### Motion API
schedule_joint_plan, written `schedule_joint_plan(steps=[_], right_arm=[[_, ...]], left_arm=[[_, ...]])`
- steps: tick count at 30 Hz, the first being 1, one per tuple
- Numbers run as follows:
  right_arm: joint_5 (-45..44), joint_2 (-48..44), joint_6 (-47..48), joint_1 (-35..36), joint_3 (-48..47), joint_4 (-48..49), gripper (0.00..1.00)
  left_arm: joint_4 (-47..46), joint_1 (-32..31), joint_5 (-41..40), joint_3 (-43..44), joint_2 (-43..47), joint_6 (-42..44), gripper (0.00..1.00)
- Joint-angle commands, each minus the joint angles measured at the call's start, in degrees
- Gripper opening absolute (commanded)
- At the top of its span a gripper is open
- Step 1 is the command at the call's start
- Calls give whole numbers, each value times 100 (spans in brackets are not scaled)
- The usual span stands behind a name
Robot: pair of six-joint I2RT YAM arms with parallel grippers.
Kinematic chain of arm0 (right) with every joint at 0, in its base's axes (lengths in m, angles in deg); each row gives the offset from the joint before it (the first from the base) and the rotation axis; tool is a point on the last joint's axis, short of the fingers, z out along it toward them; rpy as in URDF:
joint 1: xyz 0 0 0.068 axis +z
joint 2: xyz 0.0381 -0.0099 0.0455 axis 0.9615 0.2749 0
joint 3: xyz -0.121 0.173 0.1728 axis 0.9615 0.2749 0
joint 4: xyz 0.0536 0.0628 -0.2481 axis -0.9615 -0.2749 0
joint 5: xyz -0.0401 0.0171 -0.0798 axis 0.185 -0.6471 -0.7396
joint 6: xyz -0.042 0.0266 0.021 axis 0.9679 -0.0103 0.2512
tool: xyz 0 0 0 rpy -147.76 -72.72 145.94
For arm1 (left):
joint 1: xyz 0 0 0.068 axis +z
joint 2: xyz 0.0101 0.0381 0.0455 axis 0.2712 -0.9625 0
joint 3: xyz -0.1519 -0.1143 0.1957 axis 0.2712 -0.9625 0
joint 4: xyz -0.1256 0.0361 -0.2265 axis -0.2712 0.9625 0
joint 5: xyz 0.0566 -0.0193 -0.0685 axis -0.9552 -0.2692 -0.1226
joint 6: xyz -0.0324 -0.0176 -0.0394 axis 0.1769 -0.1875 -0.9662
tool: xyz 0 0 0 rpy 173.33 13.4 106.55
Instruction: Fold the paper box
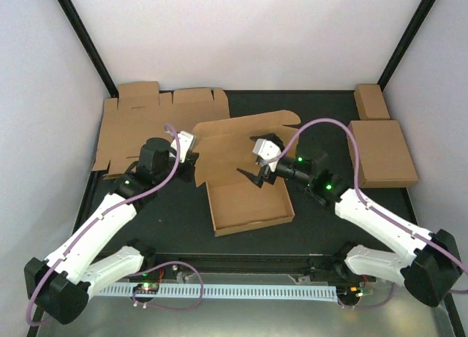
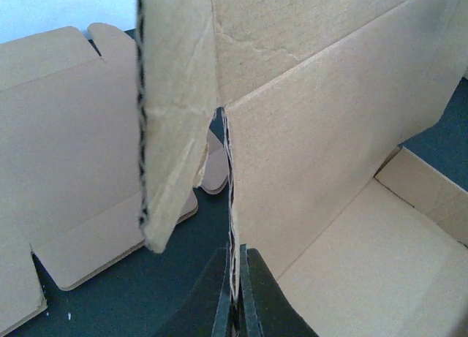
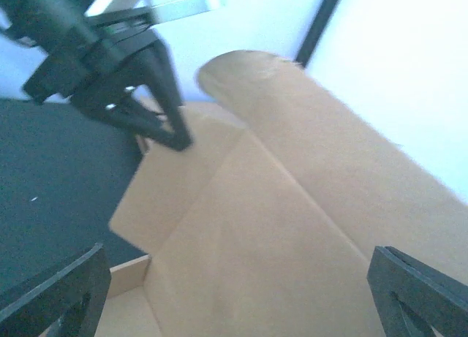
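Note:
The paper box [image 1: 248, 202] lies mid-table, a shallow brown tray with its lid panel [image 1: 245, 136] standing up at the back. My left gripper [image 1: 197, 169] is at the tray's left rear corner. In the left wrist view its fingers [image 2: 223, 300] are shut on the thin edge of an upright cardboard wall [image 2: 322, 154], and a loose flap [image 2: 172, 110] hangs beside it. My right gripper [image 1: 254, 179] hovers over the tray's rear inside, open. The right wrist view shows its jaws wide apart around nothing [image 3: 238, 293], facing the raised lid [image 3: 292, 205].
A flat die-cut cardboard sheet [image 1: 139, 125] lies at the back left. A small oblong brown box [image 1: 371, 101] and a larger closed box [image 1: 382, 153] sit at the right. A white slotted rail [image 1: 234, 289] runs along the near edge. Black frame posts stand at both rear corners.

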Motion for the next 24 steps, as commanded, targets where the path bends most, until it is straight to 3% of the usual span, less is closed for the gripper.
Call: schedule_joint_plan(steps=[1, 8, 17, 24], right_arm=[[48, -403, -787, -486, 386, 468, 100], [355, -1092, -2337, -1941, 1149, 1542, 100], [595, -942, -3569, -3318, 1386, 2006, 100], [1272, -465, -3529, -3648, 1216, 1730, 100]], left_arm=[[117, 33, 124, 78, 63, 133, 2], [134, 39, 197, 78, 71, 191, 2], [142, 39, 208, 120, 78, 204, 2], [119, 41, 100, 134, 63, 219, 2]])
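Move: The lid's right side flap, on the far side of the right gripper's route, lies about 14 cm to its right, 8 cm ahead and some 8 cm below. The lid's main panel is roughly 6 cm ahead and 8 cm down; the tray's centre is about 5 cm back, 2 cm right and 22 cm down. From the left gripper, which already pinches the lid's left flap, that right flap is about 28 cm right, 5 cm ahead and 2 cm below. Swing the right gripper, fingers still wide open, about 18 cm to the right and some 10 cm forward at nearly the same height, from over the lid's middle to just outside its right side flap. Turn the wrist clockwise about 30 degrees on the way, rolling it and tipping it down a little, so the fingers point more forward. Keep the left gripper still, holding its pinch on the left flap. ##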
